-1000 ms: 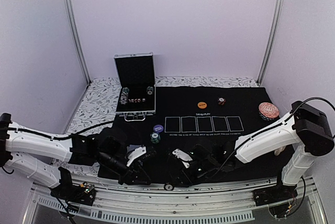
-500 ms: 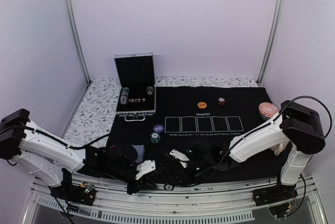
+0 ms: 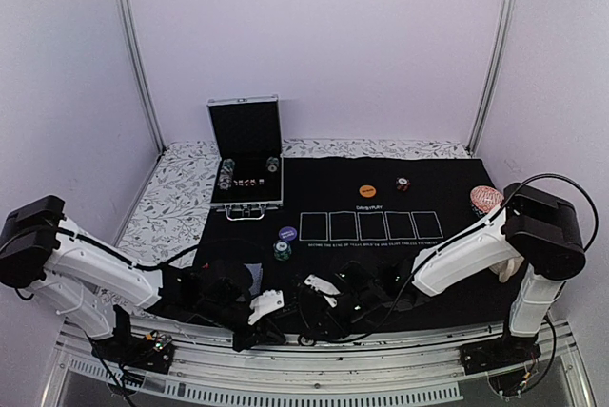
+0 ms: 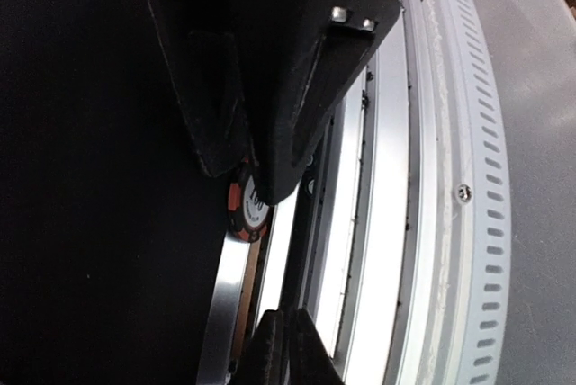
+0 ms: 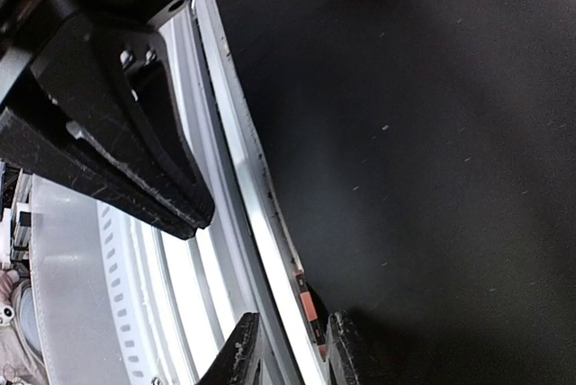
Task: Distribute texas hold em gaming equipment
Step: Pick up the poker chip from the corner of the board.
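An orange-and-black poker chip (image 4: pixel 243 212) marked 100 sits at the mat's front edge against the metal rail. In the right wrist view the same chip (image 5: pixel 309 307) shows edge-on. My right gripper (image 5: pixel 292 320) straddles it, jaws a little apart, one finger over the rail. My left gripper (image 4: pixel 286 322) hovers just off the rail with its fingers apart. In the top view both grippers, left (image 3: pixel 284 329) and right (image 3: pixel 309 321), meet low at the front edge and hide the chip. A green chip stack (image 3: pixel 282 250), blue chip (image 3: pixel 287 233), orange disc (image 3: pixel 367 191) and red-black chip (image 3: pixel 402 184) lie on the mat.
The black mat (image 3: pixel 438 264) carries five white rectangles (image 3: pixel 371 225). An open aluminium case (image 3: pixel 245 155) with chips stands at back left. A red-and-white patterned round object (image 3: pixel 487 200) sits at the mat's right edge. Grey cards (image 3: pixel 254 276) lie near the left arm. The slotted rail (image 4: pixel 432 178) runs along the front.
The left arm has swung right and down to the front rail. The right gripper has narrowed and settled at the front edge around the chip.
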`<control>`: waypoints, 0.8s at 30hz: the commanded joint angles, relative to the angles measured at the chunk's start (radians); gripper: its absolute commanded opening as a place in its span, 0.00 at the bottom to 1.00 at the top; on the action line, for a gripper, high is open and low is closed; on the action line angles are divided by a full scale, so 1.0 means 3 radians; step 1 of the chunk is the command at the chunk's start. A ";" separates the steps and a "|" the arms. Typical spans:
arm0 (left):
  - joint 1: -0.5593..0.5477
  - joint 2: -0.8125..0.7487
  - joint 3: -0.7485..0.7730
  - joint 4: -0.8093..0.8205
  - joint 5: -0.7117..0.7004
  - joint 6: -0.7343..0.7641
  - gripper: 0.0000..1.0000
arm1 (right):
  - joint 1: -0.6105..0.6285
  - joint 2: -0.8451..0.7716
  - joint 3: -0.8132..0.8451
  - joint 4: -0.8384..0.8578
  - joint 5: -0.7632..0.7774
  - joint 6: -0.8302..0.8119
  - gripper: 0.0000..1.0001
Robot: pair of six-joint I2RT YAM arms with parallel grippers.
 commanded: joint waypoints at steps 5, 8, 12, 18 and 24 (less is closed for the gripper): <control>0.0084 0.0144 0.0014 0.0111 0.0196 0.0007 0.07 | 0.0066 0.0033 0.0025 -0.0107 -0.0056 -0.0019 0.25; 0.0128 0.0170 0.0008 0.0132 0.0227 0.0001 0.06 | 0.0085 0.0050 0.0034 -0.0108 -0.0029 -0.0004 0.25; 0.0146 0.0167 -0.0019 0.0157 0.0241 -0.0023 0.06 | 0.0097 0.0121 0.0083 -0.0099 -0.0022 -0.0009 0.21; 0.0158 0.0142 -0.0034 0.0168 0.0239 -0.0034 0.07 | 0.0110 0.0112 0.0085 -0.0101 0.0019 -0.0002 0.10; 0.0171 0.0044 -0.0057 0.0150 0.0236 -0.0038 0.07 | 0.0109 -0.0055 0.0048 -0.0166 0.0024 0.0046 0.03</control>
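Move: The poker chip stands on edge in the groove along the board's near border, already between the right hand's parted fingertips: level with the hand point, 1 cm to its left and some 2 cm lower. From that hand the card deck lies about 14 cm ahead and 15 cm left, the green chip stack roughly 24 cm ahead and 6 cm left. From the left hand the chip is about 4 cm right, 2 cm ahead and 2 cm lower. The poker chip is pinched by the right hand: its fingers, straddling the chip in the groove, ease about 1 cm back, then sink about 1 cm beside its two faces. They then close from roughly a quarter open to nearly shut, one finger on each face, as the hand comes forward again by under 1 cm. ##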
